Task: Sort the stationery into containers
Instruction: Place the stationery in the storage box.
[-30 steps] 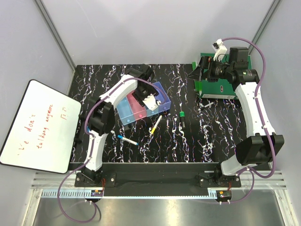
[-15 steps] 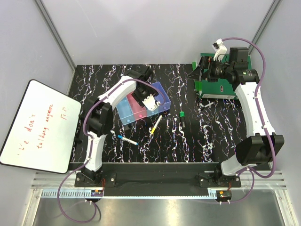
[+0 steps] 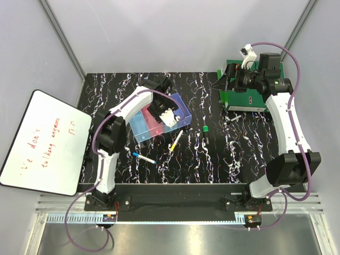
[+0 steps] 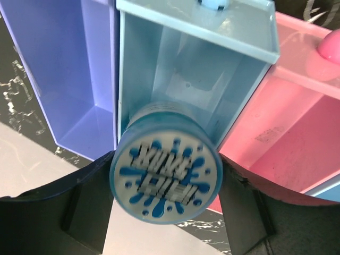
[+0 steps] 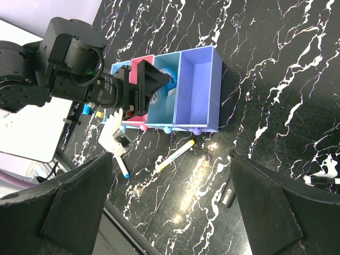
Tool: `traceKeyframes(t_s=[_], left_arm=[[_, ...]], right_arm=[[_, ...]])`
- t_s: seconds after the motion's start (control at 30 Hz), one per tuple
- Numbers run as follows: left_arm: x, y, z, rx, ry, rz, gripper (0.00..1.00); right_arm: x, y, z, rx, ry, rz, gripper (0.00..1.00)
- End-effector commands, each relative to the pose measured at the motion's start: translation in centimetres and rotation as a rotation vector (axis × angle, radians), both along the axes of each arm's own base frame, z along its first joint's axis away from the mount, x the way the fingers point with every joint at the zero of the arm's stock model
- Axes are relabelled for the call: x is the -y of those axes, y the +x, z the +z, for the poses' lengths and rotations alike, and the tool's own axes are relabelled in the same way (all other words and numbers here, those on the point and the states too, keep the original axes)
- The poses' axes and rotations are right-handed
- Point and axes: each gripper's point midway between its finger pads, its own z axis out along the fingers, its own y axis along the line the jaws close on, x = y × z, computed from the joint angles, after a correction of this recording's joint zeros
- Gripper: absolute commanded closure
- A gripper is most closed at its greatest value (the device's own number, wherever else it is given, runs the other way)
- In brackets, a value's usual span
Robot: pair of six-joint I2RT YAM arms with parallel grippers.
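Note:
The containers (image 3: pixel 183 113) are a joined row of light blue, pink, light blue and purple bins at centre left. My left gripper (image 4: pixel 167 167) hangs over the light blue bin (image 4: pixel 191 64) next to the purple one (image 4: pixel 69 69), shut on the round blue object (image 4: pixel 159 183), whose splash-printed face looks at the camera. On the table lie a yellow-and-white pen (image 3: pixel 176 141), a blue-capped white marker (image 3: pixel 144 158), a green-capped dark marker (image 3: pixel 205 134) and a small grey-white stick (image 3: pixel 231 119). My right gripper (image 5: pixel 171 159) is open and empty, high at the back right.
A green box stands at the back right under the right arm. A whiteboard (image 3: pixel 45 141) with red writing leans off the table's left edge. The pink bin (image 4: pixel 287 117) adjoins the bin under my left gripper.
The left arm has stayed almost still over the bins, the round blue object still between its fingers. The right arm and the loose items have not moved.

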Motion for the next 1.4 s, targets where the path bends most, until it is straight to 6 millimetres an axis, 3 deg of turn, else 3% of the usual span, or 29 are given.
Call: traceKeyframes(t_s=[0.0, 0.17, 0.33, 0.5, 0.7, 0.77, 0.87, 0.93, 1.03, 1.13, 1.3, 1.37], left_arm=[[-0.3, -1.5, 2.4, 0.048, 0.044, -0.248, 0.26], [-0.5, -1.2, 2.4, 0.060, 0.065, -0.260, 0.26], [0.5, -0.1, 2.8, 0.105, 0.037, -0.241, 0.26], [2.7, 0.4, 5.6, 0.132, -0.094, -0.216, 0.26], [5.4, -1.5, 8.4, 0.082, -0.293, -0.151, 0.27], [5.3, -1.8, 7.6, 0.064, -0.298, -0.125, 0.28], [5.5, -0.4, 7.1, 0.113, -0.331, -0.065, 0.32], [5.7, -0.3, 7.3, 0.105, -0.355, -0.021, 0.39], [6.2, -0.5, 8.7, 0.039, -0.443, 0.124, 0.41], [5.6, -0.7, 8.7, 0.007, -0.463, 0.311, 0.52], [3.1, -1.3, 7.3, -0.048, -0.465, 0.660, 0.86], [2.0, -1.4, 6.6, -0.050, -0.471, 0.783, 0.91]], right_arm=[[0.0, -0.5, 3.1, 0.101, 0.014, 0.009, 0.00], [0.0, -0.5, 3.0, 0.099, 0.015, 0.008, 0.00], [0.0, -0.6, 3.0, 0.100, 0.014, 0.009, 0.00], [0.0, -0.6, 3.0, 0.102, 0.013, 0.010, 0.00], [0.0, -0.7, 2.9, 0.098, 0.014, 0.012, 0.00], [-0.1, -0.8, 2.8, 0.095, 0.017, 0.016, 0.00], [-0.1, -0.8, 3.1, 0.099, 0.021, 0.015, 0.00], [-0.1, -0.9, 3.2, 0.102, 0.019, 0.015, 0.00], [-0.1, -1.1, 3.2, 0.108, 0.011, 0.021, 0.00], [0.0, -1.3, 2.4, 0.099, -0.011, 0.038, 0.00], [0.6, -0.6, -0.5, 0.057, -0.081, 0.049, 0.00], [0.6, -0.1, -1.0, 0.065, -0.102, 0.065, 0.00]])
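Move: The blue jar sits leaning between the left hand's already loosened fingers, in the light-blue compartment next to the purple one. Its middle is about 3 cm below that hand and 2 cm back. The purple compartment's middle lies some 8 cm right and 2 cm back, the pink one's about 6 cm left and 6 cm back, both roughly 5 cm lower. From the idle right hand the jar lies about 28 cm left, 2 cm ahead and 25 cm below. With its fingers around the jar's lid, the left hand first eases back a little over 1 cm and slightly left, then reverses and leaves the jar, rising about 5 cm while swinging some 6 cm right towards the purple compartment, the fingertips tilting out to the right by about 20 degrees. Clear of the jar, the wrist turns counter-clockwise by some 25 degrees and the fingers close nearly shut, as the hand drifts about a centimetre back, left and down at the end. ##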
